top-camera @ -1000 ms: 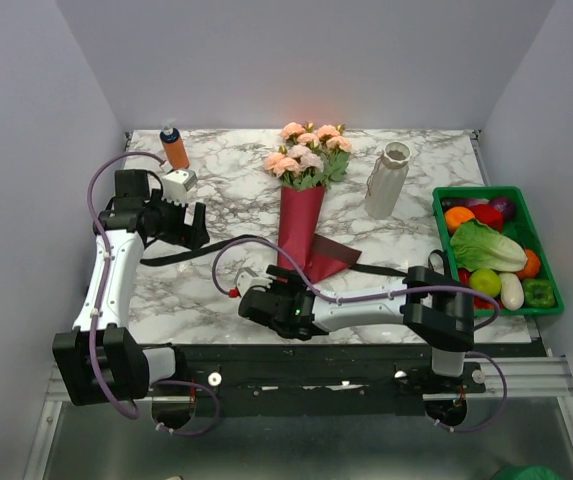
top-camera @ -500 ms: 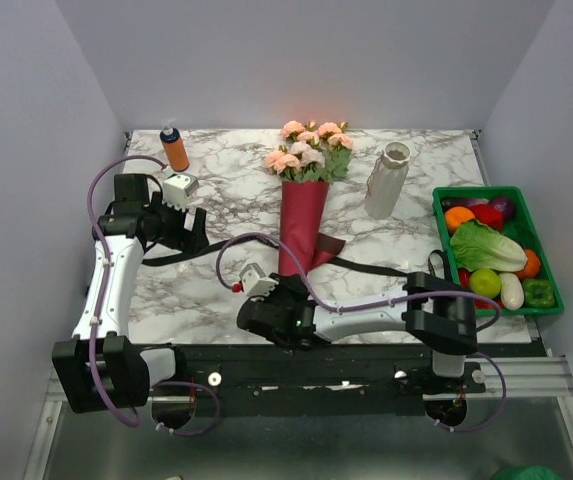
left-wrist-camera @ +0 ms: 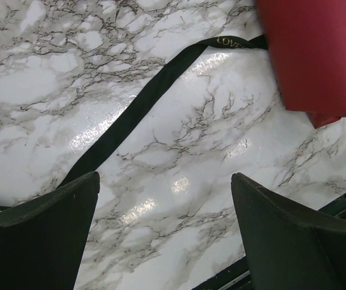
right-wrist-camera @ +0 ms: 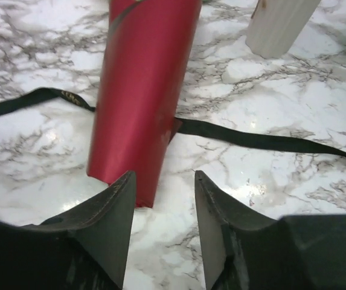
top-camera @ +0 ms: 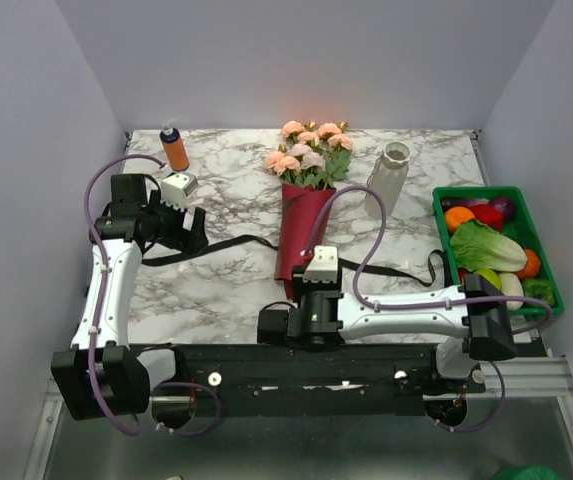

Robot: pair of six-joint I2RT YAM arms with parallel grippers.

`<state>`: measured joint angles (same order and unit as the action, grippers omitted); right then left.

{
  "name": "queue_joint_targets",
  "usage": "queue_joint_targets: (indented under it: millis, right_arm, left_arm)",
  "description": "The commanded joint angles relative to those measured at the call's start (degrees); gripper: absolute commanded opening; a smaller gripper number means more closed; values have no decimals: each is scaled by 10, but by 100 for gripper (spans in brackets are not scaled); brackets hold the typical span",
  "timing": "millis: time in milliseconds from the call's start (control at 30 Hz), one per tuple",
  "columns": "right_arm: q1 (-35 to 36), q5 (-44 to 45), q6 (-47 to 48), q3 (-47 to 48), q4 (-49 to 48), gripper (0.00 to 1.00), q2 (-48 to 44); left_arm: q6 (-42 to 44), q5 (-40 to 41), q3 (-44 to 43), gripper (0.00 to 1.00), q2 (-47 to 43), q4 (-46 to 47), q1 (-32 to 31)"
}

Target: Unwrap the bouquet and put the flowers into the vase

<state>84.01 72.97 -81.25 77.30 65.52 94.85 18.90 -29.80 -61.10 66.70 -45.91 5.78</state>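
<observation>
The bouquet [top-camera: 301, 220] lies mid-table as a dark red paper cone [right-wrist-camera: 145, 84] with peach-pink flowers [top-camera: 309, 155] at its far end. A black ribbon [top-camera: 216, 247] lies loose on the marble and passes under the cone [right-wrist-camera: 269, 140]. The white ribbed vase [top-camera: 387, 180] stands right of the flowers; its base shows in the right wrist view [right-wrist-camera: 278, 24]. My right gripper [right-wrist-camera: 163, 181] is open just short of the cone's near end, with only marble between its fingers. My left gripper [left-wrist-camera: 165, 181] is wide open above the ribbon [left-wrist-camera: 136, 109], left of the cone [left-wrist-camera: 317, 54].
An orange bottle [top-camera: 175, 149] with a blue cap stands at the back left. A green basket [top-camera: 518, 190] of vegetables and fruit sits at the right edge. The right arm's cable loops over the cone towards the vase.
My right arm rose and turned by the cone's near end. The paper flap that lay spread to the right is rolled back in. The left arm stayed put.
</observation>
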Motion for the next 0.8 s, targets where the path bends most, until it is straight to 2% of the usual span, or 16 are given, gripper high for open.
queue_joint_targets:
  millis: [0, 67, 200, 233, 267, 300, 333, 367, 400, 433, 533, 767]
  right_arm:
    - [24, 11, -163, 3, 218, 70, 54]
    - [28, 19, -118, 26, 218, 85, 84]
    - [28, 26, -33, 34, 198, 98, 89]
    - [29, 11, 31, 24, 93, 99, 78]
    - [28, -6, 219, -26, 6, 100, 35]
    - [27, -33, 336, -69, -105, 100, 4]
    - [23, -120, 450, -115, -348, 100, -38]
    - [13, -156, 571, -199, -430, 100, -71]
    - [11, -172, 607, -214, -492, 100, -106]
    - [9, -159, 609, -211, -493, 100, -103]
    - [-4, -178, 595, -156, -414, 100, -53]
    - [-38, -243, 669, -134, -446, 100, -8]
  left_arm:
    - [4, -21, -7, 99, -5, -1, 3]
    - [6, -21, -3, 99, -5, 0, 1]
    - [14, -21, 5, 99, -4, 4, 3]
    - [15, -20, 5, 99, -3, 4, 2]
    - [16, -20, 5, 99, -2, 5, 2]
    - [16, -20, 6, 99, -2, 4, 2]
    - [15, -21, 6, 99, -2, 6, 2]
    - [15, -22, 6, 99, 0, 7, 2]
    - [14, -23, 5, 99, -1, 7, 2]
    - [15, -22, 5, 99, -1, 6, 2]
    - [14, -23, 8, 99, -1, 13, 2]
    - [14, -20, 15, 99, -9, 17, 2]
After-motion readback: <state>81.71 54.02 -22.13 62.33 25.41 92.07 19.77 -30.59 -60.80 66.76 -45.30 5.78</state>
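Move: The right hand is above and beside the foot of the bouquet: the wrap's lower end lies about 5 cm to its left, 1 cm ahead and some 12 cm below. The ribbon's right half is 17 cm to the right, 4 cm ahead, 16 cm below; the vase stands about 21 cm ahead, 17 cm right, 8 cm lower. For the left hand that lower end is roughly 20 cm right, 9 cm back and 13 cm below. Down and slightly back goes the right hand, by about 6 cm, its half-open fingers spreading wide; then it swings left some 5 cm and a little forward, closing in on the wrap's lower end. On the way it swivels counter-clockwise by nearly 30 degrees, rolls its left side down and tips its fingers a bit lower, with nothing between them. ##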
